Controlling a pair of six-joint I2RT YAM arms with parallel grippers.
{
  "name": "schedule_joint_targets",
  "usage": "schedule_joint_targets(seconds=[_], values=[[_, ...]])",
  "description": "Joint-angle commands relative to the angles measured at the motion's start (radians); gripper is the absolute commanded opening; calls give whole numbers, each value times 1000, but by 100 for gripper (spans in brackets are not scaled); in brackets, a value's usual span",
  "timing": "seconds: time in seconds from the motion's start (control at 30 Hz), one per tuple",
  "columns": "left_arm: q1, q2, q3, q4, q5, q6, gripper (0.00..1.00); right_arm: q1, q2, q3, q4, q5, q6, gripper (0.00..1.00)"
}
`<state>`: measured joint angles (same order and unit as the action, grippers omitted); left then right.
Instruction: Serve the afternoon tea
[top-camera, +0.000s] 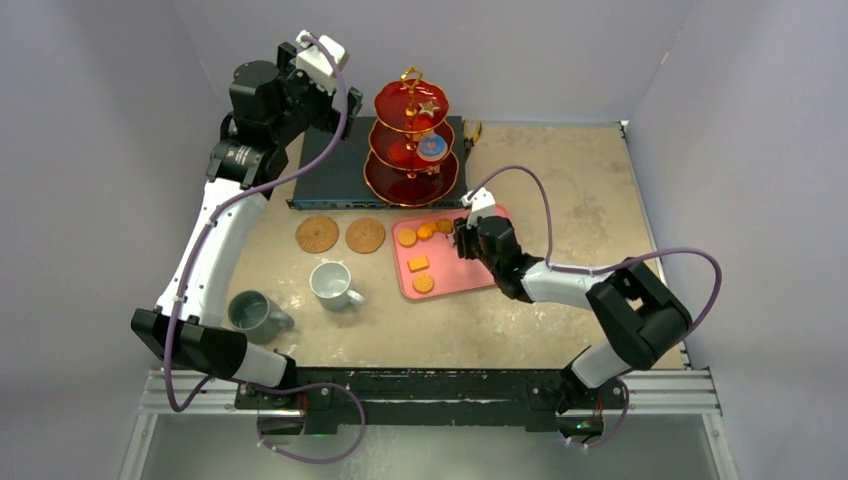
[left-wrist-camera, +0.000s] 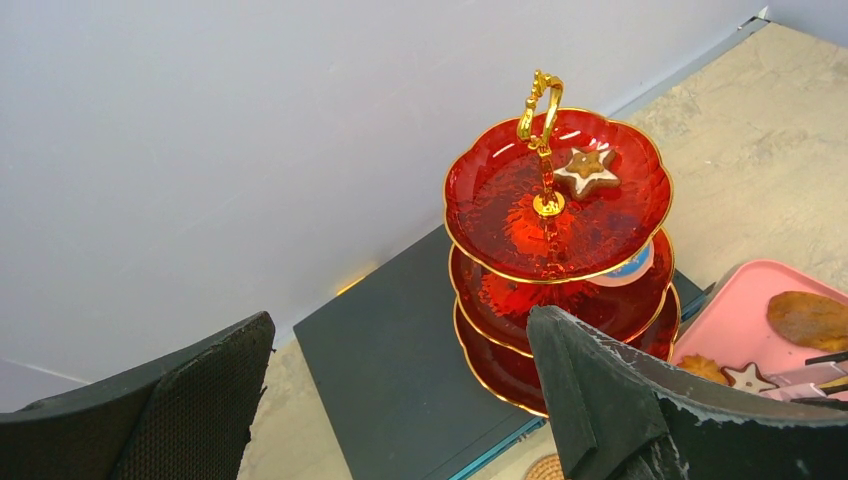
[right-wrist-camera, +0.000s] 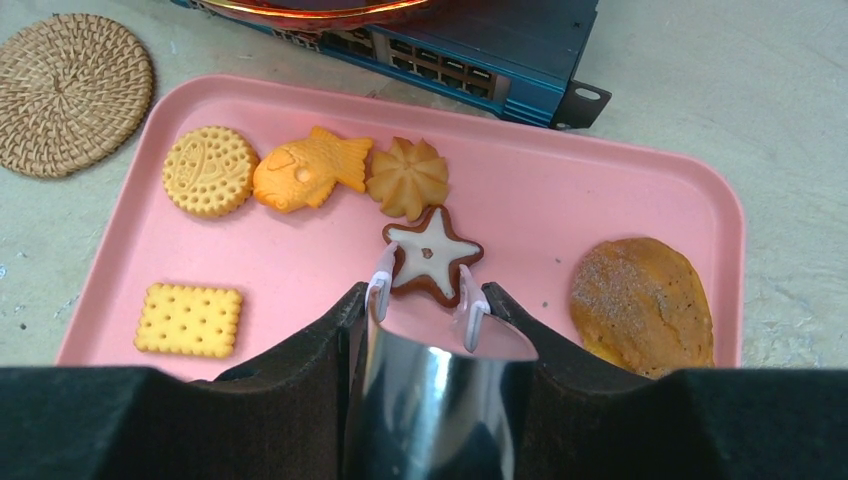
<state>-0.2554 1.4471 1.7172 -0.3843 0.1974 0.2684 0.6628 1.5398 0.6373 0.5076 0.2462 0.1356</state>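
Note:
My right gripper (right-wrist-camera: 428, 320) (top-camera: 468, 238) is shut on steel tongs (right-wrist-camera: 435, 390). Their white tips stand on either side of a star pastry (right-wrist-camera: 432, 253) on the pink tray (right-wrist-camera: 560, 190). A fish pastry (right-wrist-camera: 305, 172), round biscuit (right-wrist-camera: 209, 170), swirl (right-wrist-camera: 407, 177), square cracker (right-wrist-camera: 189, 319) and brown cookie (right-wrist-camera: 640, 303) also lie there. The red three-tier stand (top-camera: 412, 140) (left-wrist-camera: 520, 220) carries a star pastry (left-wrist-camera: 586, 170) on top and a blue one (left-wrist-camera: 628, 268) below. My left gripper (left-wrist-camera: 400, 330) (top-camera: 315, 100) hangs open, high beside the stand.
The stand sits on a flat dark electronics box (top-camera: 335, 165). Two cork coasters (top-camera: 317, 234) (top-camera: 365, 235) lie left of the tray. A white mug (top-camera: 331, 283) and a grey mug (top-camera: 253, 312) stand nearer the front. Walls close in the table on three sides.

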Motion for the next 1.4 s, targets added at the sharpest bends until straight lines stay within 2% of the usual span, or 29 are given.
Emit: schedule_joint_targets(seconds=[0.0, 0.47, 0.7, 0.87, 1.1, 1.37], values=[[6, -13, 30, 18, 9, -25, 99, 7, -28, -13, 21, 25, 13, 37], [6, -17, 24, 22, 7, -23, 99, 6, -212, 78, -117, 42, -13, 33], [6, -21, -9, 30, -4, -17, 99, 6, -297, 258, -222, 8, -70, 34], [7, -9, -33, 26, -15, -21, 99, 5, -254, 472, -291, 3, -176, 35], [7, 4, -32, 15, -26, -34, 99, -9, -95, 776, -345, -51, -249, 35], [6, -20, -33, 13, -35, -19, 99, -9, 73, 983, -393, -111, -261, 35]])
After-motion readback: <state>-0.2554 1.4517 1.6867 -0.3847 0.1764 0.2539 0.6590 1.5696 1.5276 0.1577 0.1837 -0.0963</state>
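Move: Up on the stand, the top tier waits about 18 cm ahead of the right hand, 9 cm to its left and some 21 cm above. The star already on the top tier lies about 3 cm right of its middle; the blue donut, one tier lower, is 16 cm ahead of the hand, 7 left and 10 up. The flower cookie lies 9 cm ahead, 4 left, 7 below. From the left hand the top tier is about 11 cm ahead, 14 right and 13 below. Keeping its grip on the pink tongs, which still pinch the white star cookie, the right arm lifts steeply off the tray by some 33 cm. In the upper part it also swings forward and left about 7 cm towards the top tier, while the wrist tips the fingers up nearly 30 degrees to about level; the climb ends as the sideways and forward reach goes on. ##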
